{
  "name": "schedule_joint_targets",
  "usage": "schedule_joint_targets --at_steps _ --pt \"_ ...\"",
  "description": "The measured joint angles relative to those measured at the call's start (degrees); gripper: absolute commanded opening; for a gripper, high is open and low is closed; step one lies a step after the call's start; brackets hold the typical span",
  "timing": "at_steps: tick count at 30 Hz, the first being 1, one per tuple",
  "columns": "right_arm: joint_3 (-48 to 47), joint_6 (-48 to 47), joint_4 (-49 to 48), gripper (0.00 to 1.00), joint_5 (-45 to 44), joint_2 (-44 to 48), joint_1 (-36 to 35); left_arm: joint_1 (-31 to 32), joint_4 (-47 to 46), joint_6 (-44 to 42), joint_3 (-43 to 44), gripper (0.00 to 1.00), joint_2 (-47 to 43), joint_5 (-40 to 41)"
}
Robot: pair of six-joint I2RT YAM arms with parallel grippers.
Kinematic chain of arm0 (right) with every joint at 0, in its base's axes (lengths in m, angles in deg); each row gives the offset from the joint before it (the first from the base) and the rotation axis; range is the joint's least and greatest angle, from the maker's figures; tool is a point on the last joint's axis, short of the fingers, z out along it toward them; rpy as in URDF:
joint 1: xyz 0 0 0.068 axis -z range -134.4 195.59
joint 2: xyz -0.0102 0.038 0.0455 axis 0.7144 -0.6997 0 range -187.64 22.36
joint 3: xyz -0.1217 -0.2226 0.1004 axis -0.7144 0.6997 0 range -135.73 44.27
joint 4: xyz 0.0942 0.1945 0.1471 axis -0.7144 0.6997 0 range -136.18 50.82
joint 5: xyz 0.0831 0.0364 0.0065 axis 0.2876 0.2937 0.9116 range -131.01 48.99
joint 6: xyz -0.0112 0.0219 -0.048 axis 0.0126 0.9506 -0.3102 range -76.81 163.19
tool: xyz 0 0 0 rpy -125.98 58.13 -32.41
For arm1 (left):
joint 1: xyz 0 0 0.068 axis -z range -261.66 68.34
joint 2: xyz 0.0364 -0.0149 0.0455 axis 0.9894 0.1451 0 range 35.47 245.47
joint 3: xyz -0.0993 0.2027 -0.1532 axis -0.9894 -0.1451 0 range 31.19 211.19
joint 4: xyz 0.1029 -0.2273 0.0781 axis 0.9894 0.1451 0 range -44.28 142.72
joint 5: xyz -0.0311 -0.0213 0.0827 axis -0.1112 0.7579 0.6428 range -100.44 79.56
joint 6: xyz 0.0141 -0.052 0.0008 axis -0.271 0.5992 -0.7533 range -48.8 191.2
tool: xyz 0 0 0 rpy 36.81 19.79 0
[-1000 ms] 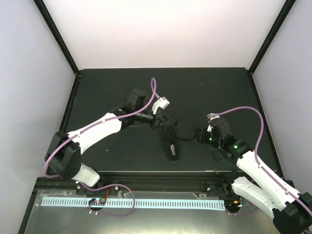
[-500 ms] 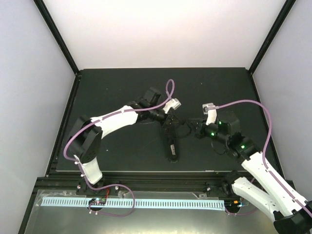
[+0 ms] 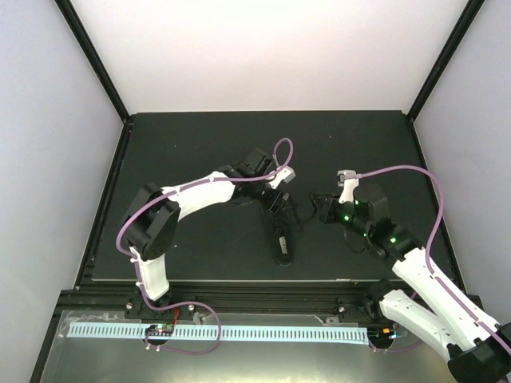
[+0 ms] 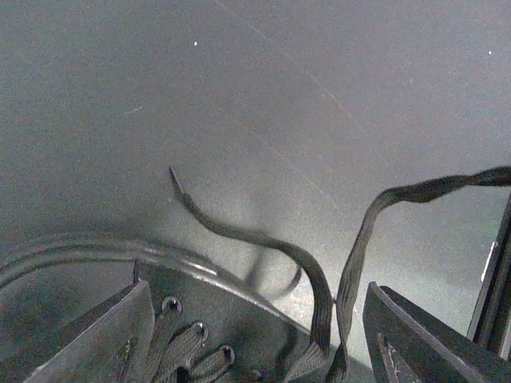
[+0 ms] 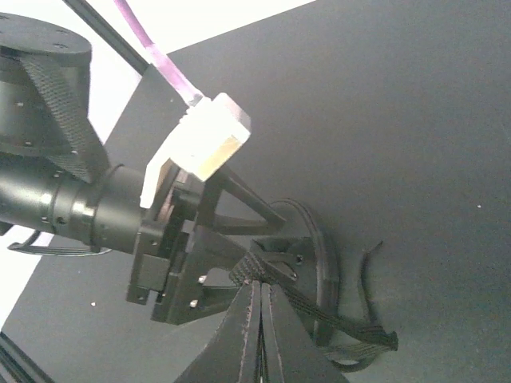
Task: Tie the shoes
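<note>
The black shoe (image 3: 281,239) lies on the black mat, its heel towards the arm bases. My left gripper (image 3: 281,203) hangs over its laced end with the jaws wide open and nothing gripped. In the left wrist view the shoe (image 4: 215,311) with its eyelets sits between the fingers (image 4: 96,335). One lace (image 4: 239,235) curls loose to the left, and another lace (image 4: 399,195) runs off to the right. My right gripper (image 3: 318,209) is just right of the shoe. In the right wrist view the right gripper (image 5: 259,287) is shut on a lace (image 5: 339,319).
The black mat (image 3: 176,152) is bounded by white walls at the back and sides. A metal rail (image 3: 239,331) runs along the near edge. Purple cables (image 3: 415,179) loop above both arms.
The left gripper has opened and let go of its lace. It has moved right and settled over the shoe's laced end. The right gripper has stayed shut and shifted slightly left.
</note>
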Motion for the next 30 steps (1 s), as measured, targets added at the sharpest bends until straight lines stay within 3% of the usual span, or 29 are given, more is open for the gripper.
schedule_joint_targets --at_steps 3,7,16,23,30 --pt "0.68 0.20 0.02 0.02 -0.68 0.00 0.00 0.07 0.76 -0.44 -0.76 0.74 -0.76 0.42" --pt "0.72 0.20 -0.02 0.01 -1.05 0.00 0.00 0.76 2.49 -2.49 -0.76 0.64 -0.66 0.37" --pt "1.11 0.26 0.26 0.02 -2.32 0.94 0.00 4.39 11.37 -7.67 4.96 0.60 4.74 1.01" --pt "3.06 0.87 3.26 0.02 -5.81 7.45 0.00 9.44 17.42 -7.96 17.46 0.47 12.59 6.69" --pt "5.92 1.11 5.18 0.02 -7.48 16.83 0.00 11.61 21.97 -5.57 18.99 0.49 14.78 12.94"
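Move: Both laces leave the shoe's throat about 4 cm back, 3 cm right and some 6 cm below the left hand. The free lace's tip lies about 8 cm right of that hand, 2 cm ahead and 9 cm below; the shoe's middle is 7 cm back, 2 cm left, 8 cm below. From the right hand, which already holds the other lace, the laces' root is about 8 cm left, 1 cm ahead and 17 cm down, and the shoe's middle 12 cm left, 3 cm back, 18 cm down. The two laces beside the shoe are what the left hand goes down around: it sinks about 5.5 cm in all, first with a shift back, then to the right, then deeper, its fingers steepening some 20 degrees and closing partway without shutting. The right hand keeps its lace pinched, waits, then draws away to the right and back about 5 cm. ##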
